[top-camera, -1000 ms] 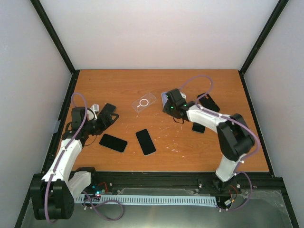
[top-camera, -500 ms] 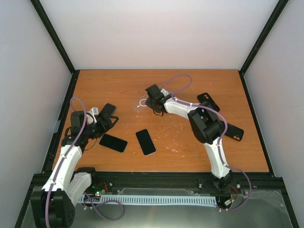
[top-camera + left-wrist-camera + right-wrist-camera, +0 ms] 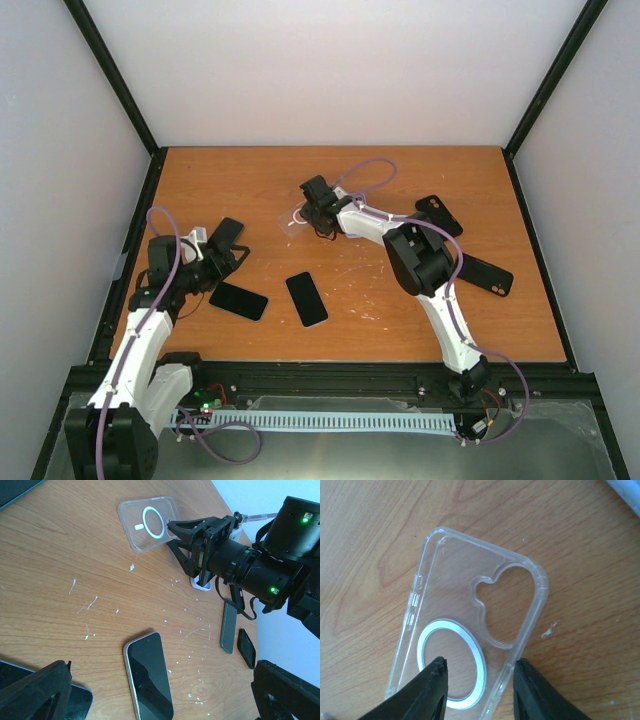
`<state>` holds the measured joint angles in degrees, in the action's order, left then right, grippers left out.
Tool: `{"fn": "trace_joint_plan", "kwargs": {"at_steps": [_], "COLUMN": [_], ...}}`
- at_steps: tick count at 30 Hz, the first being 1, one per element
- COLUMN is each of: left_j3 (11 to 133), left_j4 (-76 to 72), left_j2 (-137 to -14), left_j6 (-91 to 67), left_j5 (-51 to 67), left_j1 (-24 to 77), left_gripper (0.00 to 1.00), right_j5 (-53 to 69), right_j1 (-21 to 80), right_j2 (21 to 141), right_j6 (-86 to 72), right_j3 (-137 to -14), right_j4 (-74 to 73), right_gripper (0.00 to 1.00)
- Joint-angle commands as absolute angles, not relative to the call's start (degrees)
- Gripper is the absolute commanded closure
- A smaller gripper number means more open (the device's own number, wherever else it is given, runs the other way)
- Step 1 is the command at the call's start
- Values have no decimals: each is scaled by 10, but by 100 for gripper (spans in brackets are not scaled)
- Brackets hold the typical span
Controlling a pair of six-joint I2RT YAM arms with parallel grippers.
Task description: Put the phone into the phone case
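A clear phone case (image 3: 298, 214) with a white ring lies at the back middle of the table, also seen in the left wrist view (image 3: 148, 523). My right gripper (image 3: 316, 208) is down over it. In the right wrist view the case (image 3: 470, 595) fills the frame, and the right gripper (image 3: 480, 677) is closing. One finger (image 3: 431, 692) sits over the ring and the other finger (image 3: 540, 695) is outside the case's side wall. A silver-edged phone (image 3: 307, 298) lies face up in the middle. My left gripper (image 3: 226, 251) is open above the table and holds nothing.
A black phone (image 3: 238, 300) lies left of the silver-edged one. Two black cases (image 3: 439, 215) (image 3: 487, 276) lie on the right side. Black frame rails border the table. The right arm (image 3: 420, 255) stretches across the middle right.
My right arm has swung left from the table's right half onto the clear case, and its jaws have narrowed. The left arm has barely moved.
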<state>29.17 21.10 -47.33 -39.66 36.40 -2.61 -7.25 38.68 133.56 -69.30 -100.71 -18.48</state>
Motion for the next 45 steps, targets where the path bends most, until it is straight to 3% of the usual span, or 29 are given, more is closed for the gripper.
{"fn": "trace_joint_plan", "kwargs": {"at_steps": [1, 19, 30, 38, 45], "left_j3": [295, 305, 300, 288, 290], "left_j4": [218, 238, 240, 217, 210], "left_j2": [-467, -460, -456, -469, -489], "left_j6": [-407, -414, -404, -401, -403], "left_j5": [372, 362, 372, 394, 387], "left_j1": [-31, -31, -31, -30, -30], "left_gripper": [1, 2, 4, 6, 3], "right_j5": [-81, -129, -123, -68, -38], "right_j1": [393, 392, 390, 391, 413], "right_j2": [1365, 1318, 1183, 1013, 911], "right_j6": [-710, -683, -566, -341, -276], "right_j3": [-1023, -996, -883, -709, -576], "right_j4": [-212, -238, -208, -254, -312], "right_gripper": [66, 97, 97, 97, 97]}}
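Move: Just beyond and to the left of the right hand's half-open fingers lies the clear phone case, its middle about 2 cm farther out, 2 cm left and 1 cm below, with its near-right long edge between the tips. The purple case sits some 11 cm to that hand's right and 2 cm ahead; the middle phone lies about 22 cm back and 1 cm left. From the left hand the clear case is roughly 17 cm ahead, 14 cm right, 13 cm below. Closing its fingers on the near-right long edge of the clear case, the right hand sinks barely a centimetre and pinches the side wall. It then lifts and sweeps back about 15 cm and right some 11 cm, turning about 30 degrees counter-clockwise with its left side dipping, rising first and easing down slightly at the end. ##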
